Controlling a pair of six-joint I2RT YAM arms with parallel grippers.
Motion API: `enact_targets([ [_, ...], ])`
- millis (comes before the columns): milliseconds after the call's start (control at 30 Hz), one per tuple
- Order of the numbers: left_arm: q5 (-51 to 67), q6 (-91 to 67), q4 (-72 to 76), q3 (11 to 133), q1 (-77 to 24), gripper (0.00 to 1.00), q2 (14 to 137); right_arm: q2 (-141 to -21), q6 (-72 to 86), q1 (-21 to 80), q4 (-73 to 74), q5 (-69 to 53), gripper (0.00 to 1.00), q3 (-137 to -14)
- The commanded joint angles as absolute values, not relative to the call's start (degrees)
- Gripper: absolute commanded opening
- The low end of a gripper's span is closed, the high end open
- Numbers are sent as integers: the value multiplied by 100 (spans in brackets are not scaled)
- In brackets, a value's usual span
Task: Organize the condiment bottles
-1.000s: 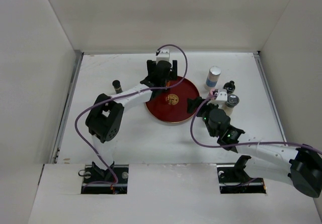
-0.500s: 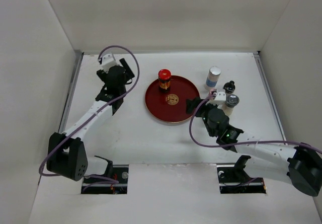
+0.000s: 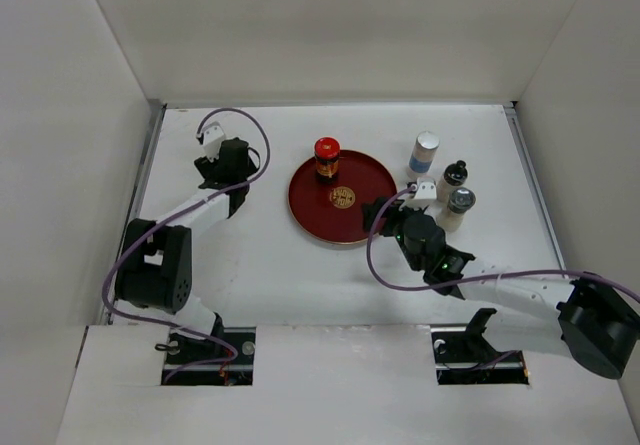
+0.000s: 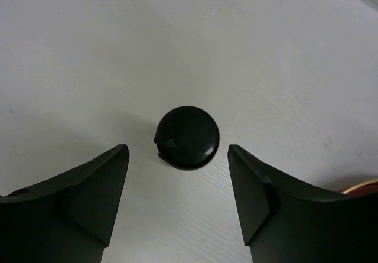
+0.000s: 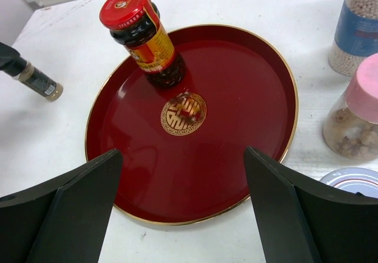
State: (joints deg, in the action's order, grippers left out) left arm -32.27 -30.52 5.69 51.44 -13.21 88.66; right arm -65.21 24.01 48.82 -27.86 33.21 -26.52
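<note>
On the far part of the dark-red tray [image 3: 312, 205] stands a red-capped jar [image 3: 327, 157] [image 5: 139, 35]. My left gripper [image 3: 222, 165] [image 4: 178, 155] hangs open over a small black-capped bottle [image 4: 187, 138] on the table left of the tray, one finger on each side, neither touching. That bottle [image 5: 36, 81] also shows in the right wrist view. Over the tray's near right rim, my right gripper [image 3: 385, 215] [image 5: 183, 153] is open and empty. To the tray's right stand a white bottle with a blue band [image 3: 425, 152], a black-capped bottle [image 3: 453, 174], a grey-capped jar [image 3: 460, 205] and a pink-capped jar [image 5: 359, 106].
White walls close the table [image 3: 300, 275] on the left, back and right. Purple cables loop over both arms. The right arm lies across the near right of the table.
My left gripper left the red-capped jar on the tray, swung left over the small black-capped bottle, and its jaws narrowed. My right gripper edged left toward the tray.
</note>
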Motion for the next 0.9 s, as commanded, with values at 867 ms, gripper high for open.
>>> enact_targets([
  [867, -3041, -2901, 589, 5361, -2480, 28, 7866, -6592, 2399, 4917, -3067, 3225, 90, -2909],
])
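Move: The small black-capped bottle stands almost under the left hand, about 2 cm ahead and 1 cm to its left, its middle some 6 cm below. From that same hand, the red-lidded jar is roughly 24 cm right and 4 cm ahead; the red tray's middle lies about 27 cm right and 2 cm back. From the right hand, the bottle is some 34 cm left and 11 cm ahead, well below. Left hand sinks 3 cm, pinches the black-capped bottle, then lifts it some 8 cm while swinging right towards the tray. ##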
